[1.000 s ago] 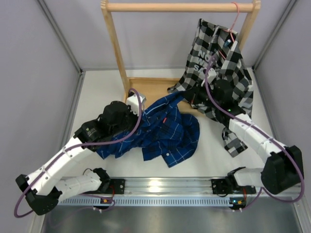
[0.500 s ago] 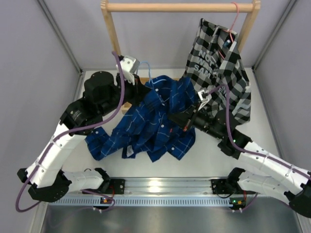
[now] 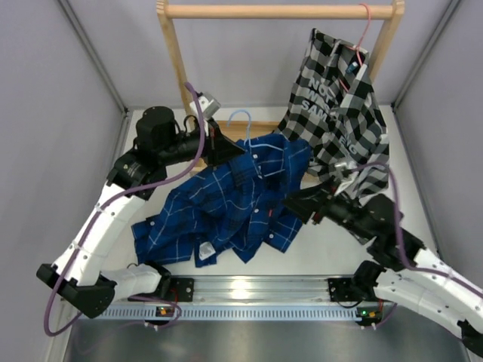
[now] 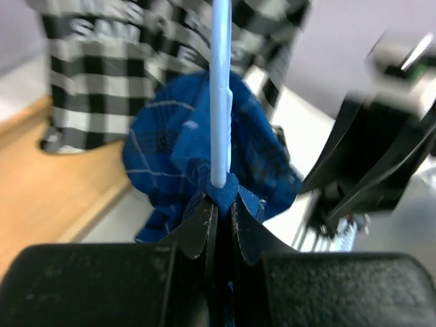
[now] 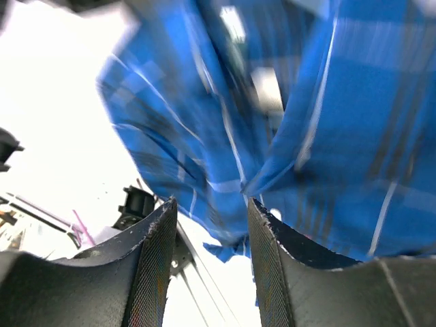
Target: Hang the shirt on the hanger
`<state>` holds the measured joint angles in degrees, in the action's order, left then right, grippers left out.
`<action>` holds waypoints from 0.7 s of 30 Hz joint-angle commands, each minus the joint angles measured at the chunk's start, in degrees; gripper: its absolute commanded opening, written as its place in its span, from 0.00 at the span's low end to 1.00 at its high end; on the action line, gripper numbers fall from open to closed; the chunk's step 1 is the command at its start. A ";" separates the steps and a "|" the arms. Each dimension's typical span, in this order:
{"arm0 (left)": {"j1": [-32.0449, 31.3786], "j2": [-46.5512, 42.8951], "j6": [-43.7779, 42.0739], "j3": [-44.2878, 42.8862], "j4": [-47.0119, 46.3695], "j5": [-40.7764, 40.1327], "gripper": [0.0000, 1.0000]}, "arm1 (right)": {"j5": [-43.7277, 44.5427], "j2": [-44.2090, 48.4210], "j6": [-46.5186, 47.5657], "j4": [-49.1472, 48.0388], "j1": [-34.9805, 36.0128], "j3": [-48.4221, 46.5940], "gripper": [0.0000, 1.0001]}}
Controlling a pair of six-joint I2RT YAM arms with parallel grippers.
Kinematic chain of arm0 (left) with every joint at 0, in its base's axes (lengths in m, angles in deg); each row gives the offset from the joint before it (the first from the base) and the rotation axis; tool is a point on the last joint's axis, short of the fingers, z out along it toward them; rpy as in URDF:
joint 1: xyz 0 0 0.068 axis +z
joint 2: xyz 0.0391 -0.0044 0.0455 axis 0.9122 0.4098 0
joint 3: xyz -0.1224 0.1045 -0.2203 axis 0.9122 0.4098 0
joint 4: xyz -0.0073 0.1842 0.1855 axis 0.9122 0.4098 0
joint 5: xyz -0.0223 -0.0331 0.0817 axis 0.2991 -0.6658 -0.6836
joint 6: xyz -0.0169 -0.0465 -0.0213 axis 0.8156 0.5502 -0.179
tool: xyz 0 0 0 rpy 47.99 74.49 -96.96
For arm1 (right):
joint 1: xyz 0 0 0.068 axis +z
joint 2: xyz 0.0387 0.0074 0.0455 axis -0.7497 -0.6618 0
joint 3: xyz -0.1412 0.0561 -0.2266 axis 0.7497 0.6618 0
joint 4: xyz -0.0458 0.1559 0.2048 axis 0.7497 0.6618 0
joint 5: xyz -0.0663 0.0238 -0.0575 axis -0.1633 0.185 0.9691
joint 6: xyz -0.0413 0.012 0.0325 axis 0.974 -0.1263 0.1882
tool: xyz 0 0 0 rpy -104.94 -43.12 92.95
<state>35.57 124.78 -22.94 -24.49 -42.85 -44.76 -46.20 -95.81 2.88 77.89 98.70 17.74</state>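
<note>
The dark blue plaid shirt [image 3: 226, 204] hangs from my left gripper [image 3: 229, 151] and trails down onto the table. The left wrist view shows that gripper [image 4: 221, 204] shut on a fold of the shirt [image 4: 204, 129], with the light-blue hanger [image 4: 220, 95] rising straight out of the pinched cloth. The hanger's hook [image 3: 240, 117] stands just above the shirt, in front of the rack. My right gripper [image 3: 293, 204] is at the shirt's right edge. Its jaws [image 5: 211, 214] stand open with nothing between them, the shirt [image 5: 306, 102] hanging blurred just beyond.
A wooden rack [image 3: 279, 11] stands at the back on a wooden base [image 3: 223, 136]. A black-and-white checked shirt [image 3: 339, 98] hangs from it on a pink hanger [image 3: 366, 30], close behind my right arm. A metal rail [image 3: 249, 290] runs along the near edge.
My left gripper lifted the shirt and hanger higher. My right gripper, which was shut, opened and drew back toward the near edge.
</note>
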 commanded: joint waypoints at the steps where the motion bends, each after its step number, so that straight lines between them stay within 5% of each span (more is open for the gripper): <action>1: 0.18 -4.04 -4.79 5.33 -8.00 14.11 0.00 | 1.00 8.29 8.87 15.84 0.67 -7.17 0.44; 7: -1.66 -3.61 -10.25 9.66 -9.59 28.80 0.00 | -6.30 4.10 18.54 28.88 0.67 -20.09 0.48; 15: -9.04 -2.29 -14.38 11.76 -9.59 32.76 0.00 | -18.94 -10.58 24.71 27.57 0.67 -33.10 0.50; 21: -10.72 -1.23 -15.35 12.38 -9.59 31.97 0.00 | -26.51 -14.46 21.37 19.92 0.67 -32.85 0.45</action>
<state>25.25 122.94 -36.07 -12.05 -48.10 -16.04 -66.42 -110.01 24.78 102.10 98.72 -13.47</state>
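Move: The blue hanger's hook stands about 10 cm ahead of the right hand, 11 cm to its left and some 14 cm above it. The blue shirt bunches 14 cm to that hand's left, level in reach and slightly lower; the checked shirt hangs roughly 22 cm ahead and 10 cm to its right, at about its height. From the left hand, the hook is about 4 cm straight above, and the open right gripper is 9 cm back, 11 cm right and 11 cm lower. Back towards the robot, by about 12 cm, the left hand brings the hanger, also some 5 cm right and down, turning clockwise about 40 degrees and keeping its pinch on the neck. The right hand rises 10 cm, drawing back and right past the shirt, then swings left and sinks slightly to the hook, tips tilting up and turning counter-clockwise, fingers staying half open astride the hanger's stem. ##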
